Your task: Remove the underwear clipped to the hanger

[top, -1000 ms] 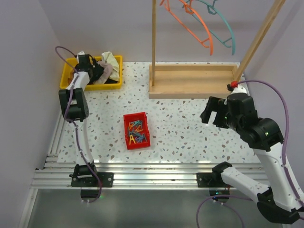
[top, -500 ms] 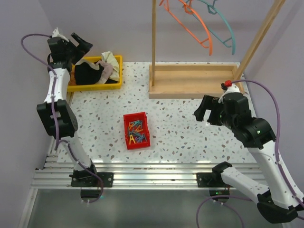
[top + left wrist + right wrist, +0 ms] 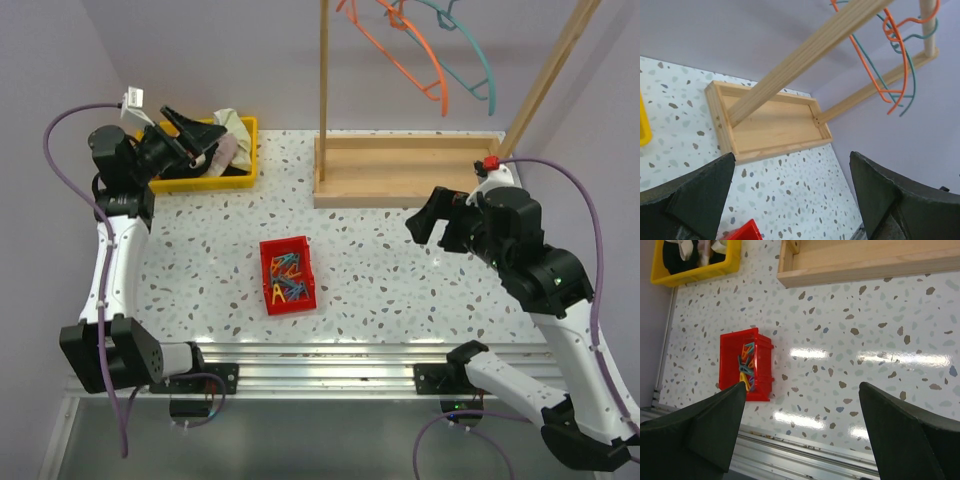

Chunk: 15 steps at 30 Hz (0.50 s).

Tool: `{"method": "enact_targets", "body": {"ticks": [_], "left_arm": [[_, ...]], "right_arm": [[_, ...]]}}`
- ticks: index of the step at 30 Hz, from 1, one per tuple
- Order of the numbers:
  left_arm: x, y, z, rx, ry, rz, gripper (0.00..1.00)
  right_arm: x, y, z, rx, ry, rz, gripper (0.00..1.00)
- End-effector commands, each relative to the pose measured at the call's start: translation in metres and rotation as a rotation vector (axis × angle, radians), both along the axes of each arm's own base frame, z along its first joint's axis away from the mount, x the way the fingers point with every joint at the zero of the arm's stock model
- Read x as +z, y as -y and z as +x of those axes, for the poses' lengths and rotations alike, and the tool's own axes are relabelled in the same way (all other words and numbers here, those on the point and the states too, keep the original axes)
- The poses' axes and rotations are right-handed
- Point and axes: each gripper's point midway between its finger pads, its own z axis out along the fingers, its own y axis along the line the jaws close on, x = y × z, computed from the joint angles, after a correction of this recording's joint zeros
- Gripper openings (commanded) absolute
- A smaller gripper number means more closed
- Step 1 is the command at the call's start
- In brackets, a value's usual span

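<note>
Two hangers, one orange (image 3: pixel 415 62) and one teal (image 3: pixel 470 60), hang bare on the wooden rack, also seen as the orange hanger (image 3: pixel 892 50) and the teal hanger (image 3: pixel 910 75). No garment is clipped to either. The underwear lies in the yellow bin (image 3: pixel 248 150) at the back left: a black piece with white parts (image 3: pixel 671 255) shows there beside a pale cream-pink bundle (image 3: pixel 230 135). My left gripper (image 3: pixel 190 135) hovers open over the bin's left half, pointing right, with nothing between its fingers (image 3: pixel 791 159). My right gripper (image 3: pixel 432 225) hangs open and empty above the table (image 3: pixel 802 385).
A red bin (image 3: pixel 288 275) of coloured clothes pegs sits mid-table. The rack's wooden base tray (image 3: pixel 405 170) stands at the back, with an upright post (image 3: pixel 324 70) and a slanted post (image 3: pixel 545 80). Walls close in on the left and right.
The left gripper rose out of the yellow bin, swung high to the back left, then came back to point right over the bin. The right arm shifted slightly.
</note>
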Motion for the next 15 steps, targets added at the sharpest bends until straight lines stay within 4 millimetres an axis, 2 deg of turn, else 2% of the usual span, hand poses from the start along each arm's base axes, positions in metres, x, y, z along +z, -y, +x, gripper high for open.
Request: {"method": "enact_targets", "body": {"ticks": [1,3,5,9,10,15], "left_arm": [[0.030,0.027,-0.043,-0.118,0.076,-0.027,1.00],[0.037,0.040,-0.058,-0.145,0.072,-0.081,1.00],[0.052,0.050,-0.072,-0.201,0.122,-0.128,1.00],[0.066,0.068,-0.105,-0.279,0.141,-0.176,1.00],[0.066,0.074,-0.112,-0.300,0.138,-0.175,1.00],[0.049,0.085,-0.135,-0.336,0.093,-0.179,1.00]], "right_arm": [[0.035,-0.001,-0.001,0.024,0.090,0.027,0.98],[0.041,0.002,-0.005,0.017,0.093,0.021,0.98],[0.061,0.007,-0.011,0.014,0.140,0.033,0.98],[0.094,0.009,-0.023,0.039,0.218,0.063,0.98],[0.108,0.010,-0.028,0.044,0.245,0.081,0.98],[0.130,0.002,-0.042,0.093,0.259,0.156,0.98]]}}
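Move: Out ahead of the left hand, about 22 cm on and some 10 cm to its left, stands the yellow basket with the underwear, roughly 34 cm lower; the red box of clips lies about 11 cm back and 18 cm to its right, as low. From the right hand the basket is some 41 cm ahead and 58 cm left, the red box 7 cm ahead and 29 cm left, the wooden tray 36 cm ahead and 5 cm right, all about 30 cm below. Drawing back empty from above the near side of the yellow basket, the left hand travels about 12 cm back, some 8 cm right and a little up, swinging about 15 degrees clockwise. The right hand, also empty, rises about 12 cm over the bare table, easing slightly back while its fingers tip up some 15 degrees. Both grippers stay wide open, touching nothing. ##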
